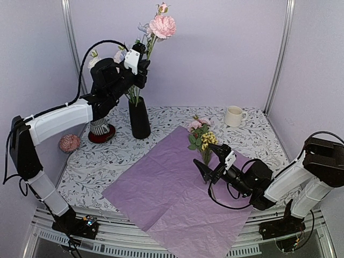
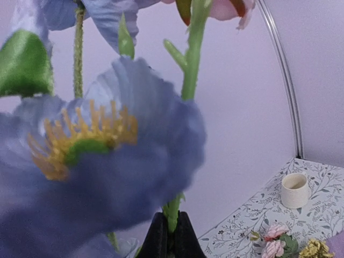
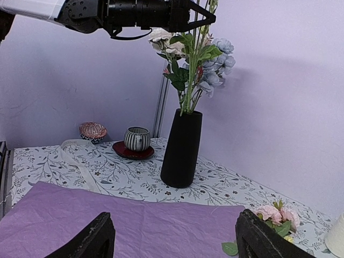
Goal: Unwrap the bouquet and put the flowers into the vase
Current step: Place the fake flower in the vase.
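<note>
The bouquet lies unwrapped, its pink-lilac paper (image 1: 177,188) (image 3: 107,215) spread flat on the table. The black vase (image 1: 140,118) (image 3: 181,148) stands upright at the back with green stems in its mouth. High above it my left gripper (image 1: 141,69) (image 2: 171,223) (image 3: 207,19) is shut on a green stem (image 2: 173,207) of these flowers (image 1: 162,25) (image 3: 201,59), and a pale blue bloom (image 2: 107,161) fills its view. My right gripper (image 1: 210,161) (image 3: 174,242) hangs open and empty low over the paper. Pink and yellow flowers (image 1: 200,137) (image 3: 277,215) (image 2: 279,244) lie just beyond it.
A cream mug (image 1: 234,115) (image 2: 295,190) stands at the back right. At the back left, beside the vase, a striped cup on a red saucer (image 1: 100,129) (image 3: 137,138) and a small red-patterned bowl (image 1: 69,143) (image 3: 92,130). A cream strip (image 3: 80,161) lies on the patterned cloth.
</note>
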`<state>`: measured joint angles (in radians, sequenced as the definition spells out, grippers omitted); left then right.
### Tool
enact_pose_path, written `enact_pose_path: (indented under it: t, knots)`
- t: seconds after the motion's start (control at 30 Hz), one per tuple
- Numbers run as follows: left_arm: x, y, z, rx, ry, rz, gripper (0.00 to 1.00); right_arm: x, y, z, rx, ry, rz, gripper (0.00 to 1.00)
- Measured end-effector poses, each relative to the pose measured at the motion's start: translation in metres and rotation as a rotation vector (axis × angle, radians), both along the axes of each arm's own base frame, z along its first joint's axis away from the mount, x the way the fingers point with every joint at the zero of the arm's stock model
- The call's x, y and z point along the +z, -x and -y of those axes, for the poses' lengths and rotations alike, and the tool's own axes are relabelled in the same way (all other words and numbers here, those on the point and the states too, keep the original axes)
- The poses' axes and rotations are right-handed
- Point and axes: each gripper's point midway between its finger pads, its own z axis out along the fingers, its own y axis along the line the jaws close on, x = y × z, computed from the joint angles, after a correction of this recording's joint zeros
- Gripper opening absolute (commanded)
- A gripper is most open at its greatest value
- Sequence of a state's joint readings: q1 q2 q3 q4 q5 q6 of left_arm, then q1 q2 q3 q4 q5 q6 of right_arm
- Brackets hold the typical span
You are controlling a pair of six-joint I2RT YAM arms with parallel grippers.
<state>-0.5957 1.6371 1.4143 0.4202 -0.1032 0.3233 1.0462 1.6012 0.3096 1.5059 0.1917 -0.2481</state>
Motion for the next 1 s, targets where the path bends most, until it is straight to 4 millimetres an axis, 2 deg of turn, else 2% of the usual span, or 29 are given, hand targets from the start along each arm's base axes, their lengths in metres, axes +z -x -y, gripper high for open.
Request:
enact_pose_path:
  t: [0.17, 0.57, 0.67, 0.83, 1.0]
  knots:
    - [0.015, -0.008, -0.006, 0.019, 0.019, 0.021, 0.0, 0.001, 0.0, -0.002, 0.003, -0.002, 0.002, 0.79]
    - [0.032, -0.009, -0.012, 0.003, 0.06, 0.029, 0.0, 0.003, 0.0, -0.004, 0.011, -0.004, 0.005, 0.8]
    - [0.026, -0.017, -0.016, -0.002, 0.074, 0.012, 0.0, 0.003, 0.0, -0.004, 0.011, -0.006, 0.006, 0.8]
    - [0.003, -0.036, -0.02, 0.006, 0.077, -0.039, 0.0, 0.005, -0.001, -0.005, 0.011, -0.009, 0.008, 0.8]
    - [-0.014, -0.045, -0.021, 0.007, 0.085, -0.081, 0.0, 0.003, -0.001, -0.006, 0.011, -0.001, 0.004, 0.8]
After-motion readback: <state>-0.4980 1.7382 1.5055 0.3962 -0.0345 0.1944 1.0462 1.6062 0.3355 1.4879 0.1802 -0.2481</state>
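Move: The left hand holds the pink flower's stem above the vase, whose middle lies about 4 cm ahead of it, 6 cm to its left and 31 cm below. The striped cup stands about 23 cm to the left of the vase, and the flowers left on the purple paper some 30 cm to the vase's right, both roughly level with it. From the right hand the vase is about 26 cm ahead and 26 cm left. Still pinching the stem, the left hand rises 3 cm, then eases forward and sinks about 4 cm above the vase. ##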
